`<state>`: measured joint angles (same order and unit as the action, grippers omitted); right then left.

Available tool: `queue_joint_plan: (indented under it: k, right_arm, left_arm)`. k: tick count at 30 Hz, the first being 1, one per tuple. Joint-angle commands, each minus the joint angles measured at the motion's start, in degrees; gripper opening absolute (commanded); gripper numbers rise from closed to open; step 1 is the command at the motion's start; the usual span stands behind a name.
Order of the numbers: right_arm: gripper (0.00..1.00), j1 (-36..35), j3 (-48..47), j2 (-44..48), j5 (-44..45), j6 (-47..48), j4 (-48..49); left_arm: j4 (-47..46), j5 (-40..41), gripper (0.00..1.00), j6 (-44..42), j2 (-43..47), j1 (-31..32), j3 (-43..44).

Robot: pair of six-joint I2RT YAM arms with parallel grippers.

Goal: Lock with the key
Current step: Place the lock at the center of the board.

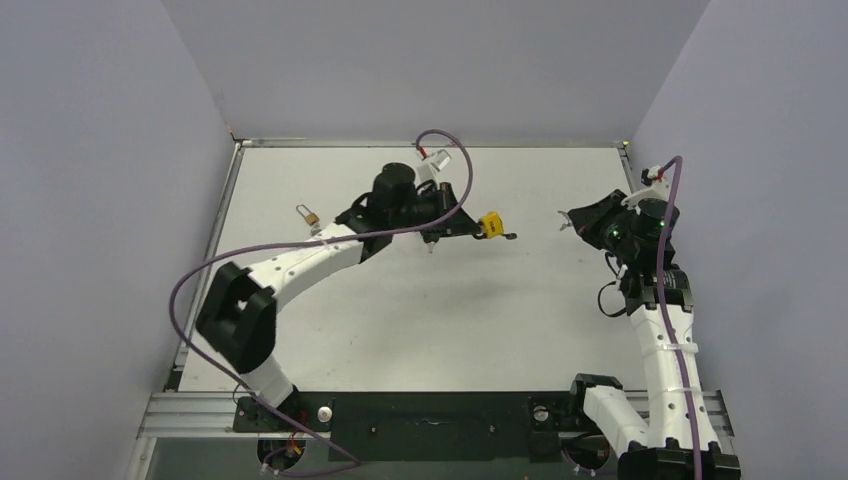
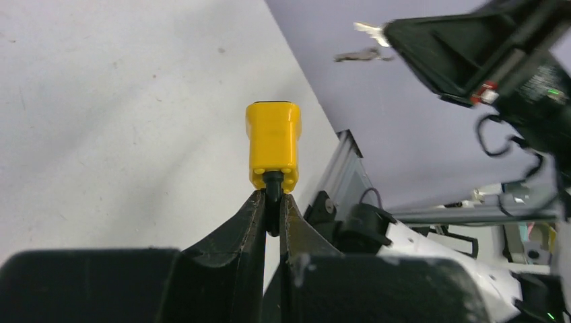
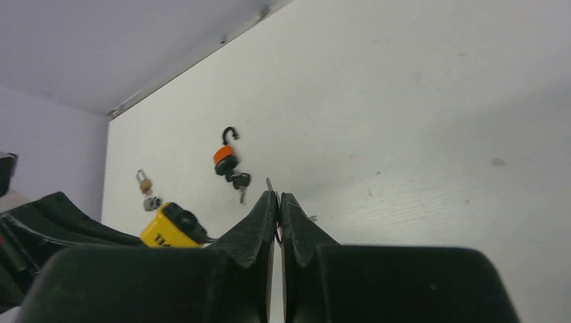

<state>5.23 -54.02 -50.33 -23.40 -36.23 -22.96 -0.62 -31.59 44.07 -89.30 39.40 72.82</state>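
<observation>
A yellow padlock (image 2: 273, 145) hangs in the air above the table's middle, its keyhole end turned toward the right arm. My left gripper (image 2: 271, 196) is shut on the lock's dark shackle; from above, the padlock (image 1: 490, 224) juts out past the left gripper (image 1: 468, 227). A short gap to its right, my right gripper (image 1: 567, 222) is shut on a silver key (image 2: 367, 29), whose tip (image 3: 269, 183) pokes out between the fingers toward the yellow padlock (image 3: 168, 230). A second key dangles below the held one.
A small brass padlock (image 1: 307, 214) lies on the table at the back left. An orange padlock (image 3: 225, 159) with an open shackle and keys lies beyond the yellow one. Purple walls enclose the table on three sides.
</observation>
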Motion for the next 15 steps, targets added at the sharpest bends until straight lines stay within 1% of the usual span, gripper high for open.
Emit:
queue_joint_plan:
  k: [1,2,3,4,5,6,7,10,11,12,13,14,15]
  right_arm:
    - [0.0,0.3,-2.1,-2.4,16.0,-0.2,-2.2]
    - [0.0,0.4,-1.6,-3.0,18.5,-0.2,-1.6]
    - [0.0,0.4,-1.3,-4.0,20.2,-0.5,-1.4]
    - [0.0,0.5,-0.5,-4.5,22.4,-0.7,-0.7]
    - [0.0,0.7,0.0,-5.4,23.8,-1.0,-0.2]
    - [0.0,0.8,1.0,-5.9,25.5,-1.1,1.1]
    - [0.0,0.9,1.3,-7.0,26.1,-1.5,1.8]
    - [0.0,1.0,2.4,-11.0,27.3,-1.9,4.7]
    - [0.0,1.0,2.5,-11.9,27.5,-1.9,5.5]
    - [0.0,1.1,2.5,-13.7,27.6,-1.8,5.9]
    - [0.0,1.2,2.4,-14.6,27.8,-1.7,6.6]
    - [0.0,1.2,2.3,-16.2,28.0,-1.5,6.8]
    - [0.0,1.2,2.0,-17.1,28.3,-1.3,7.2]
  left_arm:
    - [-15.9,5.8,0.0,5.2,-14.6,3.3,7.0]
    - [-16.4,6.4,0.0,6.1,-17.1,3.7,10.6]
    - [-16.9,6.5,0.0,6.7,-22.3,4.2,12.6]
    - [-17.5,6.4,0.0,8.5,-25.0,4.5,16.3]
    - [-18.1,6.1,0.0,10.1,-29.9,4.9,19.8]
    - [-18.2,6.1,0.0,10.7,-32.2,5.1,21.8]
    - [-18.3,6.1,0.0,11.7,-36.5,5.4,25.7]
    - [-17.6,5.5,0.0,13.4,-44.3,6.2,34.2]
    - [-16.8,5.3,0.0,14.0,-48.0,6.3,38.7]
    - [-16.2,5.2,0.0,14.3,-49.8,6.7,40.7]
    - [-14.7,5.0,0.0,14.7,-53.0,6.8,45.4]
    - [-13.9,4.8,0.0,15.0,-54.8,7.1,47.9]
    - [-12.4,4.4,0.0,15.7,-58.1,7.2,52.5]
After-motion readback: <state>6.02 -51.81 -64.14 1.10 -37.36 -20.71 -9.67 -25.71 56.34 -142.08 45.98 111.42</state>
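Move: The left hand already holds the yellow lock by its shackle; the bare board spot it seems bound for lies about 17 cm right, 12 cm ahead and 25 cm below. The orange lock is roughly 10 cm left and 17 cm ahead at board height. The keys in the right gripper are some 14 cm right, 1 cm ahead, level. From the right hand that spot is 10 cm ahead, 3 cm right, 25 cm down. Left hand swings the held lock down, right and forward about 25 cm; right hand sinks rightward with keys. ##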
